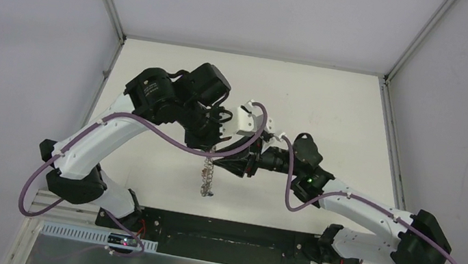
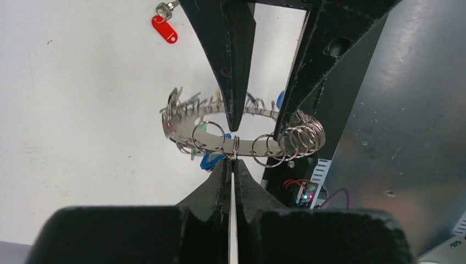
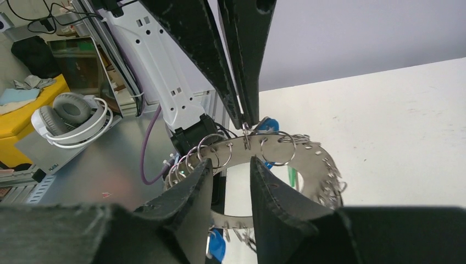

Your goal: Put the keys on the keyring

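Note:
The keyring (image 2: 189,127), a flat grey metal ring edged with wire loops, hangs in the air between both arms and shows edge-on in the top view (image 1: 208,175). My left gripper (image 2: 234,156) is shut on one small wire loop at the ring's near rim. My right gripper (image 3: 231,165) is open, its fingers (image 2: 233,82) coming in from the opposite side, one tip inside the ring and one at its band. A silver key with a red tag (image 2: 164,27) lies on the white table. A blue tag (image 2: 211,160) hangs below the ring by my left fingertips.
The white table (image 1: 331,111) is enclosed by pale walls with metal corner posts. A black plate (image 1: 224,231) and the arm bases sit at its near edge. Off the table are white headphones (image 3: 71,118) and a yellow box (image 3: 25,118).

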`<state>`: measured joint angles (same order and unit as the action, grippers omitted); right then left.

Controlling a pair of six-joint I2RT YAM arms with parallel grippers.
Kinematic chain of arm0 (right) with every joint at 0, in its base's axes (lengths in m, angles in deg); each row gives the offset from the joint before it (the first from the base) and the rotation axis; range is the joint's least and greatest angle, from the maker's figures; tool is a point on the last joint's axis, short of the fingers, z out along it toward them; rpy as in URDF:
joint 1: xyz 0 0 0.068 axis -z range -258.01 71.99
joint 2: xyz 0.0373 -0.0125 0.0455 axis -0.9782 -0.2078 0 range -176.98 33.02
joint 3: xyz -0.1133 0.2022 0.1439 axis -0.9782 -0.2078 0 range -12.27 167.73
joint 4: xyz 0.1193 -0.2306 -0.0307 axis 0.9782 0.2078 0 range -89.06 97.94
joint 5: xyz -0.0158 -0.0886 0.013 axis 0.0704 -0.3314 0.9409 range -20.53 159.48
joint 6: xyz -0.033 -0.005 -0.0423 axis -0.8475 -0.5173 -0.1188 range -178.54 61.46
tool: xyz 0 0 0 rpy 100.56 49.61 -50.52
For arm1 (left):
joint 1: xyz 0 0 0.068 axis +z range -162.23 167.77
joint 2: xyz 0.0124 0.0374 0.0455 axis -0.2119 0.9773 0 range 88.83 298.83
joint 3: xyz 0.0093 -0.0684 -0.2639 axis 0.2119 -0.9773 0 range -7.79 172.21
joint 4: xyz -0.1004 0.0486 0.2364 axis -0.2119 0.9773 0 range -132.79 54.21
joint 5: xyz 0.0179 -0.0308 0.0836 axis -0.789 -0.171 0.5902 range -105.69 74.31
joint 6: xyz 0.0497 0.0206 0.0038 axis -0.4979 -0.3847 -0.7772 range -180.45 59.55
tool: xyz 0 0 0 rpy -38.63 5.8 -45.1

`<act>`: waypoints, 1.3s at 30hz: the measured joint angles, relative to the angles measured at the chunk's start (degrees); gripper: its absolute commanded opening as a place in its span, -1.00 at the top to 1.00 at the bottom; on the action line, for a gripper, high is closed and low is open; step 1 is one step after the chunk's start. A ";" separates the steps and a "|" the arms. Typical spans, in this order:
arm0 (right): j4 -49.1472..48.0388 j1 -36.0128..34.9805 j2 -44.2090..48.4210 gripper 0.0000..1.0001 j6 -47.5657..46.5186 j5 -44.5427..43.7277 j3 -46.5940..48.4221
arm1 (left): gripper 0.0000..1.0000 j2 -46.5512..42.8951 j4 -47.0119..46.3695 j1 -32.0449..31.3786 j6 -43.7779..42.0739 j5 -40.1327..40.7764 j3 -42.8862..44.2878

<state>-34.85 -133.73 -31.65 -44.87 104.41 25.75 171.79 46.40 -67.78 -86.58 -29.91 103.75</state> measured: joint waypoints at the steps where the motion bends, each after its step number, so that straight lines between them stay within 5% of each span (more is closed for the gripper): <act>1: -0.79 0.02 -0.55 0.37 0.42 0.00 0.00 | 1.00 0.48 0.17 0.00 -0.02 0.26 0.79; 10: -6.16 0.04 -3.67 0.41 3.32 -0.02 0.02 | 1.00 2.34 1.68 -0.79 -0.02 0.74 2.21; 16: -8.79 0.09 -5.35 0.89 4.66 0.09 0.17 | 1.00 2.56 2.54 -1.09 -0.02 0.81 2.21; 30: -9.09 0.13 -5.84 0.68 5.05 0.50 0.33 | 1.00 1.88 2.29 -1.14 -0.02 0.68 0.83; 35: -9.60 0.15 -6.56 0.99 5.97 1.36 1.18 | 1.00 1.40 2.36 -1.16 -0.04 0.66 -0.61; 39: -9.88 0.13 -6.86 1.00 6.38 2.43 1.22 | 1.00 0.90 2.21 -1.42 -0.04 0.66 -1.49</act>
<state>-44.73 -133.60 -38.51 -38.49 106.84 26.97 172.68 48.61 -69.20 -86.62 -29.26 102.27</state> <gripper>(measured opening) 0.009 0.011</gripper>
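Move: The small wire loop at the top of the keyring is already pinched at the left fingertips. It lies about 2 cm to the left of the half-open right hand, 1 cm ahead and 1 cm above. Counted from the left hand, the keyring's big disc hangs with its middle about 6 cm straight below. A blue tag sits roughly 2 cm ahead of the left hand, 1 cm to its left and 1 cm below. Right hand eases 2 cm left, shutting on the small loop; left keeps its pinch, sinking 1.5 cm. ##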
